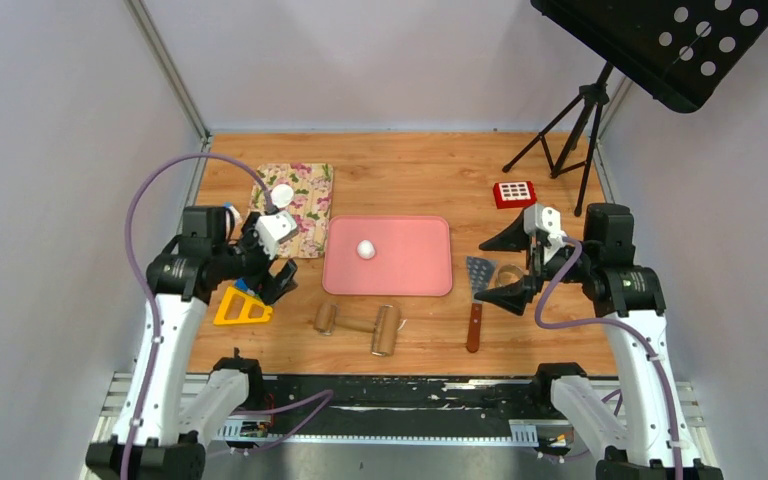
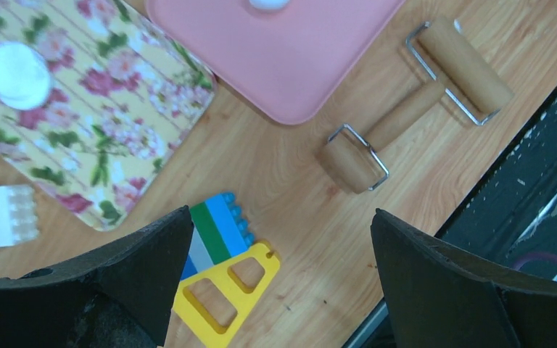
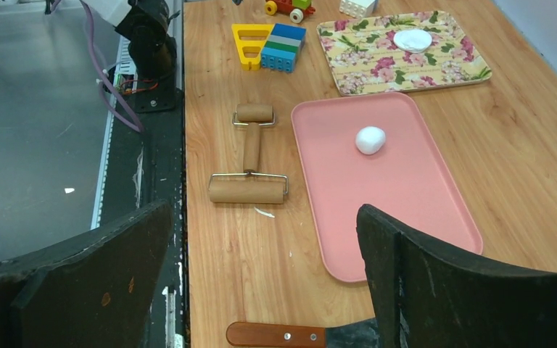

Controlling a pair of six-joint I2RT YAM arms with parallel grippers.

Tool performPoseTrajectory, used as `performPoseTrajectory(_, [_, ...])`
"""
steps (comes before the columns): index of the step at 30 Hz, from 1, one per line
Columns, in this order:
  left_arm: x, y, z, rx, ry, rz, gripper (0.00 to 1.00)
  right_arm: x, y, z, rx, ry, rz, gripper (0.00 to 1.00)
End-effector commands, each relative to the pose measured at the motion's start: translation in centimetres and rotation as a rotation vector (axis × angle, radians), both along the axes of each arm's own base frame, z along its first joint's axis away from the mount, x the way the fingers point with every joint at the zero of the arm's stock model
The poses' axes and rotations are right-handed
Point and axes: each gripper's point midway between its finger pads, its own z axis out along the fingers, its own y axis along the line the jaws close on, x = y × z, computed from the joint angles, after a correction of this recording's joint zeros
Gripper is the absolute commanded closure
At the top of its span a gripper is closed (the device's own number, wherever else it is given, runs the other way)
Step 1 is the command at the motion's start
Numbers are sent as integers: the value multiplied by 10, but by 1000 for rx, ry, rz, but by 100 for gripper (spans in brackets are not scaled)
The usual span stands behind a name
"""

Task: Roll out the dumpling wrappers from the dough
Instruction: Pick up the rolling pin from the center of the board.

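Note:
The dough [image 1: 366, 249] is a small white ball lying on the pink tray [image 1: 410, 265], and it also shows in the right wrist view as the dough [image 3: 370, 139]. One round white dumpling wrapper [image 1: 282, 193] [image 2: 16, 64] [image 3: 413, 39] rests on the floral tray [image 1: 310, 215]. A wooden double-ended rolling pin [image 1: 358, 322] [image 2: 406, 116] [image 3: 250, 156] lies in front of the pink tray. My left gripper [image 1: 268, 275] [image 2: 283, 217] hangs open and empty over the table left of the pink tray. My right gripper [image 1: 508, 268] [image 3: 265, 210] stands open and empty to the right of it.
A wood-handled spatula [image 1: 476, 300] [image 3: 275, 335] lies just below my right gripper. A yellow triangle [image 1: 240, 307] [image 2: 225, 286] and a blue-green block [image 2: 214, 232] sit under my left gripper. A red keypad-like item [image 1: 514, 193] and a tripod [image 1: 570, 130] stand at the back right.

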Motion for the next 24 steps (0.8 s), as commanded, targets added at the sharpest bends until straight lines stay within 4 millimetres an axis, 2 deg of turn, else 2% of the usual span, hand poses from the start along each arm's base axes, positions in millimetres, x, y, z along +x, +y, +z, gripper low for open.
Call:
performPoseTrajectory(1, [10,-2,-49,88,144,-14,0,-1,2,-1,-2,-135,54,0])
performPoseTrajectory(4, [15,-10,-77,188,184,-30,0,-1,2,-6,-11,-142,47,0])
performPoseTrajectory(7, [23,-15,-95,297,196,-28,0,0,1,-8,-20,-160,38,0])
performPoseTrajectory(10, [42,-15,-104,349,194,26,0,1,0,-10,-29,-164,27,0])
performPoseTrajectory(14, [59,-24,-110,325,225,76,0,5,-1,-16,-41,-169,15,0])
performPoseTrajectory(20, [55,-45,-125,251,330,56,0,13,-4,-24,-67,-174,-18,0])
performPoseTrajectory(24, [48,-51,-140,269,396,37,0,18,-5,-27,-76,-168,-29,0])
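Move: The rolling pin lies about 11 cm to the right of the left hand, level with it fore and aft and roughly 20 cm below. The pink tray's middle is some 15 cm ahead and 17 cm right, and the dough ball on it about 17 cm ahead and 12 cm right. On the other side, the blue-green blocks sit about 7 cm ahead and 11 cm left, all of these 20 cm or so down. From the right hand the pin is about 21 cm left, 2 cm ahead and 28 cm below. The left arm plunges about 14 cm towards the rolling pin, most of it quickly and almost straight down, then eases forward by some 5 cm and a little to the right, coming to the gap between the tray's near left corner and the pin's small roller while the wrist tips by roughly 25 degrees, so that its wide-open fingers point nearly straight down without touching anything. The right hand only sinks about 3 cm high over its side of the board, fingers still wide open. ##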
